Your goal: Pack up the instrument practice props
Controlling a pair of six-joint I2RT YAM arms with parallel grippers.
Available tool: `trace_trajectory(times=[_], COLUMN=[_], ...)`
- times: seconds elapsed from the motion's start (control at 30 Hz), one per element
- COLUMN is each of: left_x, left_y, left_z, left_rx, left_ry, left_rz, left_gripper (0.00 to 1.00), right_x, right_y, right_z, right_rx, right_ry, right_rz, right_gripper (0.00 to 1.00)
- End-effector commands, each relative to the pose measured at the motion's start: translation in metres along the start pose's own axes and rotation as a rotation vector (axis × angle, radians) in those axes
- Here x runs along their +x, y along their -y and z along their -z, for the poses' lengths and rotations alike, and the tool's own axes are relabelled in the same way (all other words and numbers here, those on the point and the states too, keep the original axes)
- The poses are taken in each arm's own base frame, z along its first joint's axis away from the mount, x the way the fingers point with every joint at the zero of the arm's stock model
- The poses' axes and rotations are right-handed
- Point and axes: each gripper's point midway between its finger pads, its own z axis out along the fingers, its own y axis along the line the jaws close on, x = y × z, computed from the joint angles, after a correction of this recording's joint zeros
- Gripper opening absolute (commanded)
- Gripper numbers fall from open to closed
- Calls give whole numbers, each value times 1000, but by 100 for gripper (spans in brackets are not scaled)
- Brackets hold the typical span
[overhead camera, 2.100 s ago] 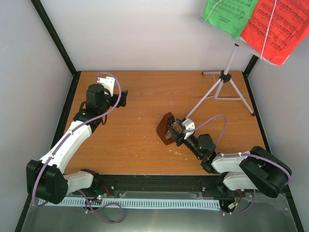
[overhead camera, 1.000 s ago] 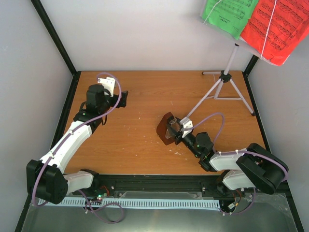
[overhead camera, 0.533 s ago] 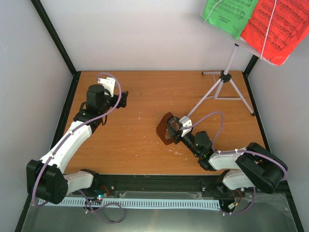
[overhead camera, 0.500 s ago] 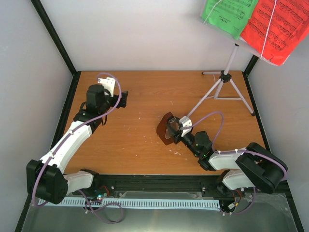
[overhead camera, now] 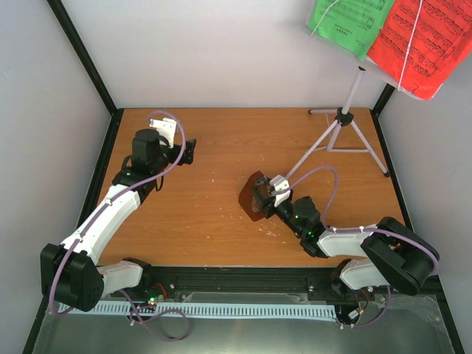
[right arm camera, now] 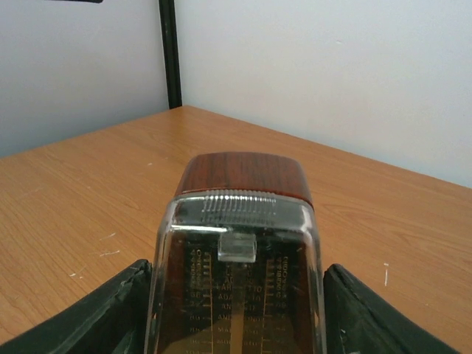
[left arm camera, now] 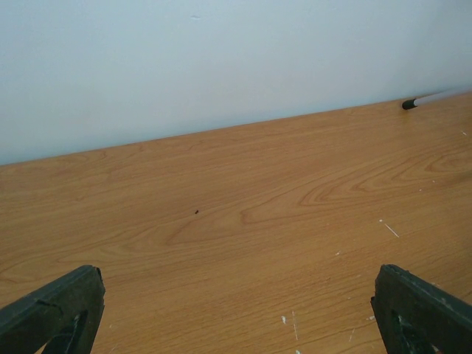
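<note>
The dark brown metronome (overhead camera: 253, 198) sits mid-table, and its clear cover (right arm camera: 240, 243) faces the right wrist camera. My right gripper (overhead camera: 264, 195) is open. Its fingers (right arm camera: 125, 310) stand close on either side of the metronome's upper part, so the right gripper (right arm camera: 237, 274) straddles it. The white tripod music stand (overhead camera: 341, 125) stands at the back right. It carries a green sheet (overhead camera: 350, 22) and a red sheet (overhead camera: 424, 44). My left gripper (overhead camera: 188, 151) hangs wide open at the back left over bare wood. In the left wrist view the left gripper (left arm camera: 236, 302) has nothing in it.
The wooden table (overhead camera: 214, 214) is walled at the back and on both sides, with black posts in the corners. A foot of the stand (left arm camera: 435, 98) shows at the right edge of the left wrist view. Another of its legs reaches toward the metronome (overhead camera: 299, 164).
My right gripper has slid forward along the metronome's sides and its jaws have widened a little. The left arm, the stand and the sheets have not moved.
</note>
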Motion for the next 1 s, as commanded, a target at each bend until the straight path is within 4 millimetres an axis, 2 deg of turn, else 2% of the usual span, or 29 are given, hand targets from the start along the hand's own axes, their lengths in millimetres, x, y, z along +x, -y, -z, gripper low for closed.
trace_trajectory(times=[0.0,0.2,0.23,0.27,0.3,0.33,0.5,0.6,0.8,0.97], left_x=[-9,-8,-8,-8,-8,-10,-22,-24,-23,-32], left_y=[1,3,3,3,4,4,5,4,0,9], left_z=[5,4,4,4,4,6,19,21,21,25], left_rx=[11,20,22,24,26,27,30,26,0,56], left_ry=[36,30,31,30,30,32,82,98,93,125], left_rz=[-13,-11,-10,-10,-9,-8,-3,-6,-16,-9], left_gripper=[99,100,100,99,99,99,99,99,99,99], right_x=[28,27,27,26,24,23,13,1,-34,-65], right_y=[-4,-3,-2,-2,-3,-2,1,-1,1,23], right_z=[-1,-5,-4,-3,-2,0,5,12,32,42], right_rx=[-28,-39,-38,-39,-41,-40,-26,-40,-35,83], right_ry=[-121,-134,-136,-134,-126,-117,-92,-60,48,108], right_rz=[17,9,9,8,7,5,19,12,-3,-40], right_gripper=[61,64,68,78,92,99,100,100,100,100])
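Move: The right hand's part-open fingers straddle the clear cover, whose middle is roughly 1 cm ahead, 1 cm left and 3 cm below. The metronome it covers has its middle about 3 cm ahead, 3 cm left and 5 cm lower than that hand; the music stand's near foot is some 9 cm ahead, 6 cm right and 16 cm down. From the left hand, the metronome lies about 18 cm right, 9 cm back and 15 cm below. Downward first, the right hand sinks about 2 cm along the cover, tipping slightly down as its fingers spread from part-open to fully wide, so the pads come clear of the cover's sides. It then turns back up, rising over 7 cm while tilting up and backing away rightward from the metronome. The open left hand rises some 2 cm. ##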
